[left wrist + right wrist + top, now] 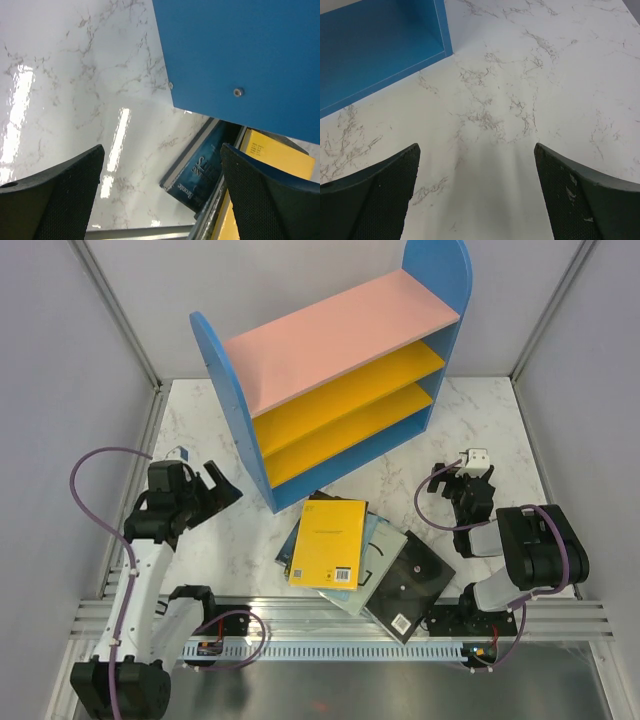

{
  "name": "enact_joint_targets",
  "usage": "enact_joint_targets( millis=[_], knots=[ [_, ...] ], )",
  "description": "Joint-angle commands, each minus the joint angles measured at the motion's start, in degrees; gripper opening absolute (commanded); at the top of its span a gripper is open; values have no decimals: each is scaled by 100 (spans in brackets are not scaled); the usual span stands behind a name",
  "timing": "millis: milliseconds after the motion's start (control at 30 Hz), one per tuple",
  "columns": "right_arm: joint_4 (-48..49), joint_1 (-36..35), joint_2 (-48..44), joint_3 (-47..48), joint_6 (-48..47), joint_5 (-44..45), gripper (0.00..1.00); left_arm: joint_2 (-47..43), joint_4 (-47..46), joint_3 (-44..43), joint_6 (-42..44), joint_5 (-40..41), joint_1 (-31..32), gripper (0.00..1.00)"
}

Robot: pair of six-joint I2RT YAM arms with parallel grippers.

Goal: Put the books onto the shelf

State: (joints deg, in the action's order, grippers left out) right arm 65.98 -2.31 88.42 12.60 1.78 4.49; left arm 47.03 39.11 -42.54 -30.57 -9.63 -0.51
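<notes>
The shelf (340,370) stands at the back of the marble table, with blue arched sides, a pink top board and two yellow boards, all bare. In front of it the books lie in a loose pile: a yellow book (330,542) on top, a black one (408,588) to its right, a pale one (378,555) between them. My left gripper (218,487) is open, left of the shelf's blue side panel (240,55). The left wrist view shows a dark blue book (200,170) and the yellow book (272,160) ahead. My right gripper (472,468) is open over bare marble, right of the shelf.
Grey walls close in the table on the left, back and right. A slotted metal rail (340,625) runs along the near edge, just below the pile. The shelf's blue base corner (385,55) sits in the upper left of the right wrist view.
</notes>
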Motion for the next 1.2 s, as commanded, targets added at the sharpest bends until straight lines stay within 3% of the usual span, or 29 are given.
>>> enact_joint_targets(
  millis=[0,133,167,233,367,467,533,733,800,833,867,967,1033,1167],
  knots=[
    [276,-7,-18,129,50,-133,98,-132,966,-561,-538,-380,-1,100],
    [266,-15,-79,129,50,-115,98,-18,1561,-1157,-257,-1040,-1,100],
    [-134,-24,-210,207,59,-124,98,17,1712,-1255,-239,-1128,-10,100],
    [-1222,-86,-956,775,6,77,98,52,2028,-1466,-265,-1234,-10,100],
    [-4661,-121,-1880,2244,209,-105,98,-131,2241,-1319,-151,-1463,-10,100],
    [-6370,-147,-2460,3133,1059,-237,98,-220,2223,-1011,-318,-1770,-10,100],
    [-6902,-270,-3022,3379,1594,-422,98,-220,2223,-801,-406,-1867,-10,100],
    [-8915,-2413,-4411,4424,1790,385,98,-641,2162,-536,-187,-2051,-19,100],
    [-9592,-2511,-4997,4383,2629,603,98,-835,2075,-448,-152,-2218,-10,100],
    [-10073,-2512,-5201,4261,3609,1049,98,-888,2022,-291,-169,-2297,-10,100],
    [-11322,-2512,-5412,4164,4872,1524,98,-940,1934,-176,-195,-2481,-10,100],
    [-10749,-2503,-6152,3382,4708,126,96,-1134,1591,202,-406,-2667,146,100],
    [-10965,-2503,-6092,3093,5322,-480,97,-1195,1407,334,-520,-2737,174,100],
    [-10764,-2503,-5732,2555,5491,-1722,94,-1240,862,589,-819,-2773,463,97]
  ],
)
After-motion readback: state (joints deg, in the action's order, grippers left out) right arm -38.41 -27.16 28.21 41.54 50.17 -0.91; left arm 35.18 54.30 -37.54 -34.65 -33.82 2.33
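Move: The yellow book on top of the pile lies about 26 cm to the right of my left hand, 5 cm back and 11 cm below. The shelf's near corner is some 12 cm right of that hand and 6 cm ahead. From my right hand the yellow book is about 33 cm left, 18 cm back and slightly lower; the pale book is 23 cm left and 21 cm back, the black book 13 cm left and 24 cm back. I lift my right hand steeply, nearly 28 cm, while swinging it back and left towards the books, then sink about 12 cm over them, rolling its left side up and tipping the fingers down. My left hand draws back about 10 cm and some 7 cm right towards the yellow book, rising and sinking again, its right side rolling up. Both grippers stay wide open, touching nothing. ##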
